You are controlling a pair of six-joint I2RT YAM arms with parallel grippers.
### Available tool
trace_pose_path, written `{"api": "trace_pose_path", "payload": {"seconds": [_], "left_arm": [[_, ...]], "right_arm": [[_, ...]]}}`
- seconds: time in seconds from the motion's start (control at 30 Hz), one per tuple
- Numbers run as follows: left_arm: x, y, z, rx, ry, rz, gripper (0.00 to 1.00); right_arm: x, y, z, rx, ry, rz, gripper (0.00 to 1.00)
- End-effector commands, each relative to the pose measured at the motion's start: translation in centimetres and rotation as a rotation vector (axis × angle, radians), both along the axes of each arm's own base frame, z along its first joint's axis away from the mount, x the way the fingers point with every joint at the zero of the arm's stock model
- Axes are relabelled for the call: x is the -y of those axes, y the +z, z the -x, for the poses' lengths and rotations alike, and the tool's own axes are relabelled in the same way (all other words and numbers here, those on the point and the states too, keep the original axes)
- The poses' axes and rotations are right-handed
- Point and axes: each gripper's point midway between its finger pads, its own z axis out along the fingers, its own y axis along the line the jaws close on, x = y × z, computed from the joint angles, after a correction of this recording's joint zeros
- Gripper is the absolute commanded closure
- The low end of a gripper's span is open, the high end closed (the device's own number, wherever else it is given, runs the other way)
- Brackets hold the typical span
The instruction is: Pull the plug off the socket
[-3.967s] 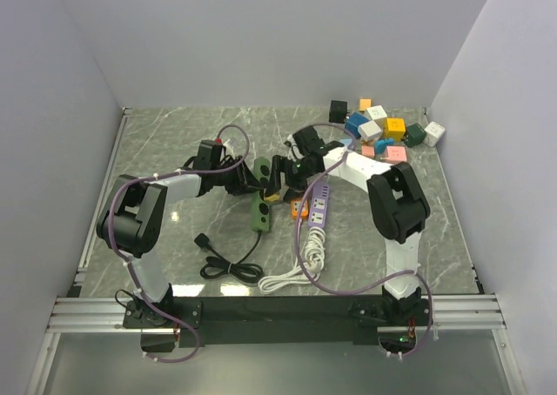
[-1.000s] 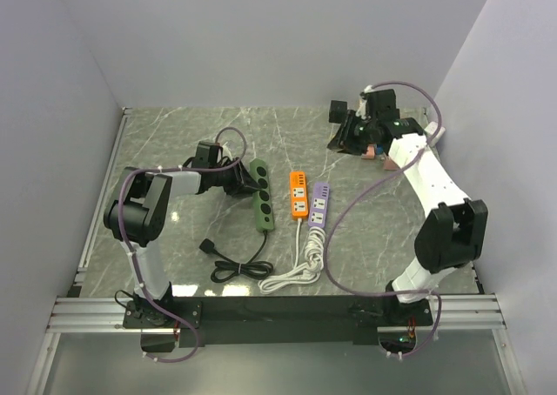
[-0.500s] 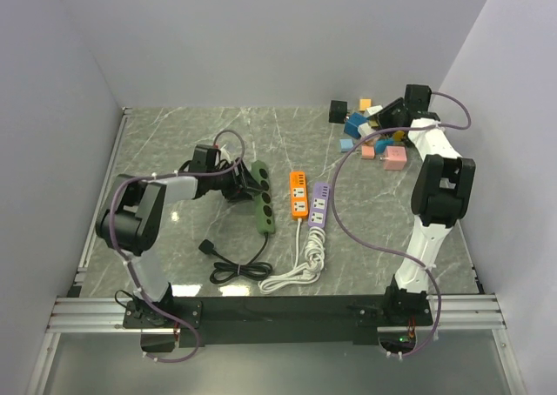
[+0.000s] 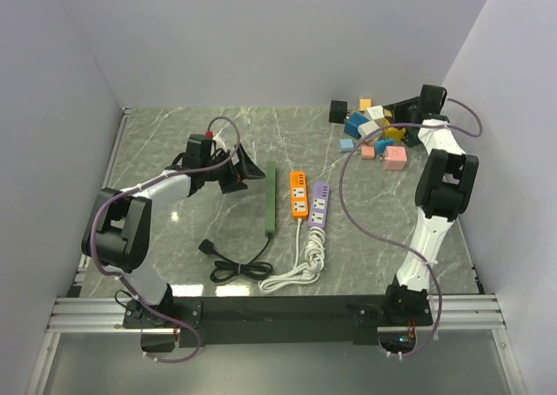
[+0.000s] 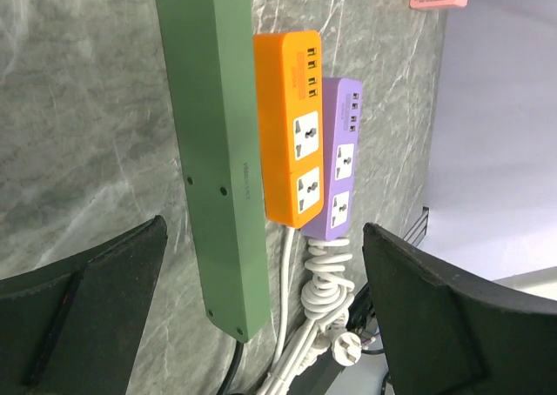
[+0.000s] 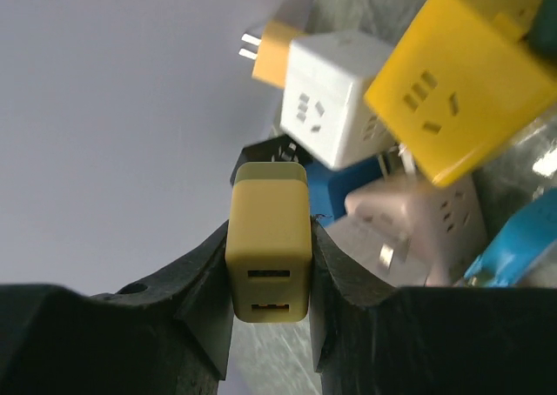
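The socket is a long green power strip (image 4: 271,199), tipped onto its edge in the middle of the table; the left wrist view shows its screw-holed back (image 5: 213,151). My left gripper (image 4: 246,170) stands wide open just left of it, touching nothing, with the strip between and beyond its dark fingers (image 5: 87,308). The plug is an olive-yellow USB charger (image 6: 267,238). My right gripper (image 6: 268,273) is shut on its sides and holds it at the back right, over a pile of adapters (image 4: 379,130). From above, my right gripper (image 4: 396,115) partly hides the plug.
An orange strip (image 4: 298,195) and a purple strip (image 4: 318,205) lie right of the green one, with a coiled white cord (image 4: 300,269). A black cable and plug (image 4: 228,269) trail from the green strip. Yellow (image 6: 466,73), white (image 6: 335,95) and pink (image 6: 418,212) cubes lie below the held plug.
My left gripper has opened and let go of the green strip, which has rolled onto its edge. My right arm has carried the plug farther toward the back right corner.
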Motion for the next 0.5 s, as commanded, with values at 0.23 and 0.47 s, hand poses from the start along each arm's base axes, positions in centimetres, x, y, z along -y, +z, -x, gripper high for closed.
{"api": "trace_pose_path", "payload": {"seconds": [0.23, 0.47], "left_arm": [[0.4, 2.8, -1.8, 0.088, -0.008, -0.005, 0.01], [-0.2, 3.5, -1.9, 0.094, 0.029, -0.024, 0.01]], "right_arm": [[-0.3, 0.8, -2.6, 0.047, -0.006, -0.153, 0.45], [-0.7, 4.2, -2.0, 0.124, 0.039, -0.134, 0.13]]}}
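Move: Just below the right hand, which already holds the small yellow plug, is its spot on the heap of adapters, some 4 cm down, 1 cm ahead and 2 cm to the left. The white cube is about 4 cm ahead, 3 cm left and 8 cm down; the yellow cube, at the same depth, is 1 cm back and 4 cm right. For the idle left hand, that spot is roughly 25 cm ahead, 40 cm to the right and about level. Lowering the plug a little over 2 cm onto the heap while easing about 1.5 cm forward, the right hand rolls some 10 degrees, its left side rising. At the bottom the fingers spread wide and let go of the plug, and the hand starts to lift, under 1 cm. ##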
